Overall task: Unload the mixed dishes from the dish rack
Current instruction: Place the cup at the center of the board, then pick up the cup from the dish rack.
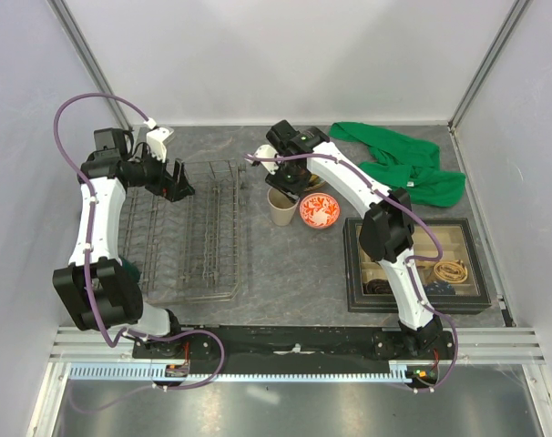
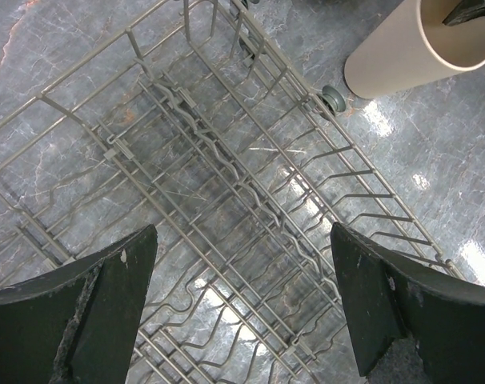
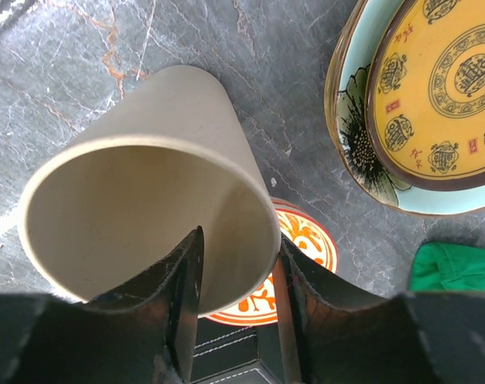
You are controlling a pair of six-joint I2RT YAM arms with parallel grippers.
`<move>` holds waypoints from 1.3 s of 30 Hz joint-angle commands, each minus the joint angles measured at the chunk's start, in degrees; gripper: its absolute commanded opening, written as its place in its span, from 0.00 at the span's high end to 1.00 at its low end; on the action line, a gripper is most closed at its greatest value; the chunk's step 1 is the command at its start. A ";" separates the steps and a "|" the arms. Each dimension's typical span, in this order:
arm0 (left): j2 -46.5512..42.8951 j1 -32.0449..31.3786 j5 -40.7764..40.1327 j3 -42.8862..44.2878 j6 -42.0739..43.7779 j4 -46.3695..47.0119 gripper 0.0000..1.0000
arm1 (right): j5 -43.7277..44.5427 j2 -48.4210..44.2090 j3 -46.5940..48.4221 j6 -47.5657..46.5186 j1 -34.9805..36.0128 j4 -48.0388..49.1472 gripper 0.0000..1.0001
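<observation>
The grey wire dish rack lies left of centre with a dark green dish partly showing at its left front, and its tines fill the left wrist view. My left gripper hovers open above its far end. The plain beige cup stands on the table right of the rack. My right gripper is open astride its rim, one finger inside and one outside, with a gap to the wall. The red-and-white bowl sits beside the cup. The yellow-gold plate rests on the pale green plate.
A black compartmented tray with small items lies at the right. A green cloth is bunched at the far right. Grey walls close in both sides and the back.
</observation>
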 commanded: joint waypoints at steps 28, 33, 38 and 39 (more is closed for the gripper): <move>-5.46 7.71 -7.41 -3.90 12.36 -1.14 0.01 | 0.77 -18.56 -7.91 5.47 0.21 16.91 0.24; -6.51 15.71 -9.34 -4.34 19.31 -7.72 0.01 | 0.86 -22.60 -14.06 5.46 0.21 19.55 0.23; -9.41 22.03 -11.99 -5.83 29.41 -12.92 0.01 | 1.03 -24.37 -18.11 5.20 0.12 20.96 0.20; -10.37 22.92 -12.34 -6.01 32.04 -14.67 0.01 | 1.03 -24.63 -18.55 5.20 0.12 21.22 0.20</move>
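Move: The beige cup stands on the table, its middle about 3 cm to the right gripper's left, 2 cm back and 5 cm below. From that gripper the orange bowl lies some 8 cm right and 3 cm back, and the stacked plates 11 cm ahead and 3 cm right. For the left gripper, the dark green cup lies about 16 cm back, 17 cm left and 15 cm lower; the rack's middle is roughly 5 cm back, 8 cm left and 17 cm below. Keep opening the right fingers that straddle the beige cup's rim, easing forward and left a couple of centimetres, then lift about 11 cm clear while drifting back and tipping the fingertips forward and left. Let the left gripper sink slightly, then swing it, fingers still wide, about 13 cm left and 6 cm back over the rack towards the dark green cup, turning some 20 degrees. ##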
